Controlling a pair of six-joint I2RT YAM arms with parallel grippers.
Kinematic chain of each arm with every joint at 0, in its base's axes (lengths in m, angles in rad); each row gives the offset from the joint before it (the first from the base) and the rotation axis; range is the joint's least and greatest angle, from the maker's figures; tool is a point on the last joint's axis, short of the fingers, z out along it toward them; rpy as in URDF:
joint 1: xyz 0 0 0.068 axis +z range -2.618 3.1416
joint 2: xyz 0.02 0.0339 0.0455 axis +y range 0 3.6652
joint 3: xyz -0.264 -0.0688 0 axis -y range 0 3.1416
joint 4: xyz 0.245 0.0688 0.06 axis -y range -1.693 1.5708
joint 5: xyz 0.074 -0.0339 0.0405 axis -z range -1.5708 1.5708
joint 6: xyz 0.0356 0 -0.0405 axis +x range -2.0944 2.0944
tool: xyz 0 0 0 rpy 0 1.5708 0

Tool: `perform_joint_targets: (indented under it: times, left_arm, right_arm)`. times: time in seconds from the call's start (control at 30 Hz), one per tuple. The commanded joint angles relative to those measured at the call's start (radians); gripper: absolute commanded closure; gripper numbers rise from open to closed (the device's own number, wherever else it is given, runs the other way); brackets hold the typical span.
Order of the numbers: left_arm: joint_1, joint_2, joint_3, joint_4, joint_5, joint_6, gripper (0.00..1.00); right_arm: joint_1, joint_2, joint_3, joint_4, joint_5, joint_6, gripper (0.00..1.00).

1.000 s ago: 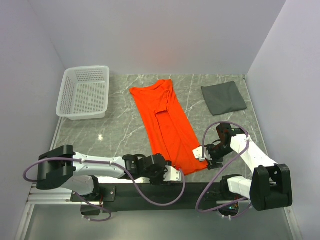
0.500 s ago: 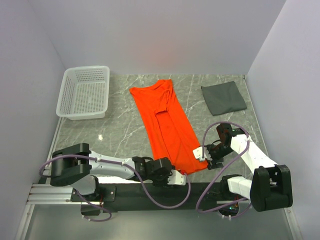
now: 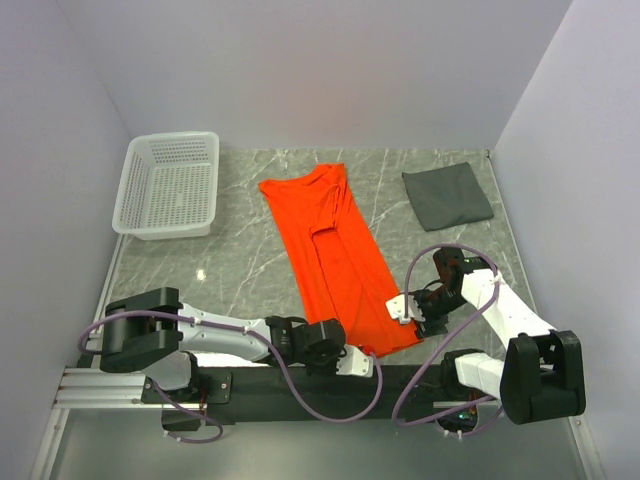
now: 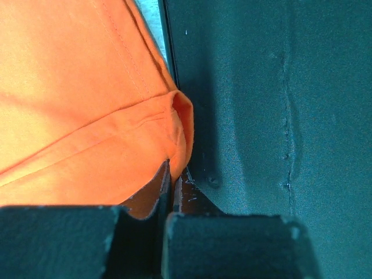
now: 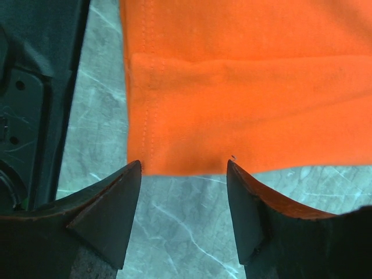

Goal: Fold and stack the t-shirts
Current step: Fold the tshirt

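Observation:
The orange t-shirt (image 3: 335,250) lies folded lengthwise on the marble table, running from the back middle to the near edge. My left gripper (image 3: 362,352) is shut on its near hem corner (image 4: 174,125) at the table's front edge. My right gripper (image 3: 408,310) is open, its fingertips (image 5: 241,192) just short of the shirt's right hem edge (image 5: 232,116), touching nothing. The dark grey t-shirt (image 3: 447,195) lies folded at the back right.
A white lattice basket (image 3: 170,184) stands at the back left. The black front rail (image 4: 261,116) runs under the left gripper. Walls close in left, back and right.
My left gripper has moved right along the front edge to the shirt's near hem corner and closed on it. The right gripper has barely moved.

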Motion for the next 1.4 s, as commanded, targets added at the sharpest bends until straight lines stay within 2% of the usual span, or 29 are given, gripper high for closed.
perform_joint_targets:
  times: [0.0,0.17,0.27,0.4,0.73,0.93,1.0,1.03,1.07,1.1,1.17,1.27,1.37]
  left_arm:
    - [0.023,-0.012,-0.020,0.000,-0.077,0.013,0.99]
    - [0.049,-0.013,-0.017,0.006,-0.078,0.002,0.99]
    - [0.061,-0.021,-0.020,0.020,-0.078,-0.007,0.99]
    - [0.066,-0.027,-0.014,0.029,-0.066,-0.016,0.99]
    - [0.066,-0.032,-0.014,0.032,-0.049,-0.027,0.99]
    - [0.066,-0.050,-0.026,0.048,-0.039,-0.032,0.99]
    - [0.068,-0.055,-0.030,0.055,-0.034,-0.032,0.99]
    - [0.068,-0.058,-0.032,0.057,-0.028,-0.033,0.99]
    - [0.066,-0.062,-0.037,0.060,-0.023,-0.033,0.99]
    - [0.068,-0.064,-0.040,0.066,-0.019,-0.038,0.99]
    - [0.068,-0.078,-0.047,0.072,0.001,-0.041,0.99]
    - [0.068,-0.099,-0.052,0.068,0.050,-0.042,0.99]
    - [0.068,-0.130,-0.031,0.023,0.130,-0.035,0.99]
  right_arm:
    - [0.007,-0.021,0.023,-0.074,-0.021,-0.039,0.33]
    - [0.015,-0.136,-0.021,-0.126,-0.015,-0.076,0.32]
    - [0.039,-0.162,-0.077,-0.091,0.005,-0.035,0.32]
    - [0.061,-0.141,-0.098,-0.028,-0.001,0.022,0.33]
    - [0.251,-0.090,-0.141,0.144,0.095,0.232,0.40]
    - [0.286,-0.067,-0.127,0.171,0.130,0.307,0.57]
    - [0.302,-0.065,-0.126,0.186,0.146,0.342,0.68]
    - [0.306,-0.062,-0.124,0.190,0.147,0.352,0.76]
    - [0.306,-0.065,-0.124,0.199,0.147,0.365,0.90]
    - [0.308,-0.065,-0.126,0.202,0.144,0.370,0.95]
    - [0.308,-0.082,-0.133,0.211,0.134,0.385,1.00]
    - [0.308,-0.114,-0.112,0.191,0.066,0.393,1.00]
    - [0.306,-0.134,-0.030,0.093,-0.016,0.410,1.00]
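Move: The right hand's target is the orange t-shirt's near right hem corner, about 3 cm back, 2 cm left and 3 cm below its open fingers. The near left hem corner, already pinched by the left gripper, is some 9 cm back and 15 cm left; the table's near edge runs about 9 cm straight back. From the left hand, the right corner lies roughly 6 cm ahead and 14 cm right. Bring the open right gripper back about 4 cm, then lower it about 3 cm while easing left onto the hem corner; shut its fingers to pinch the cloth and start lifting slightly. Meanwhile keep the left pinch and draw its corner forward about 3 cm from the table's edge, hold there, then ease back and up a little. ##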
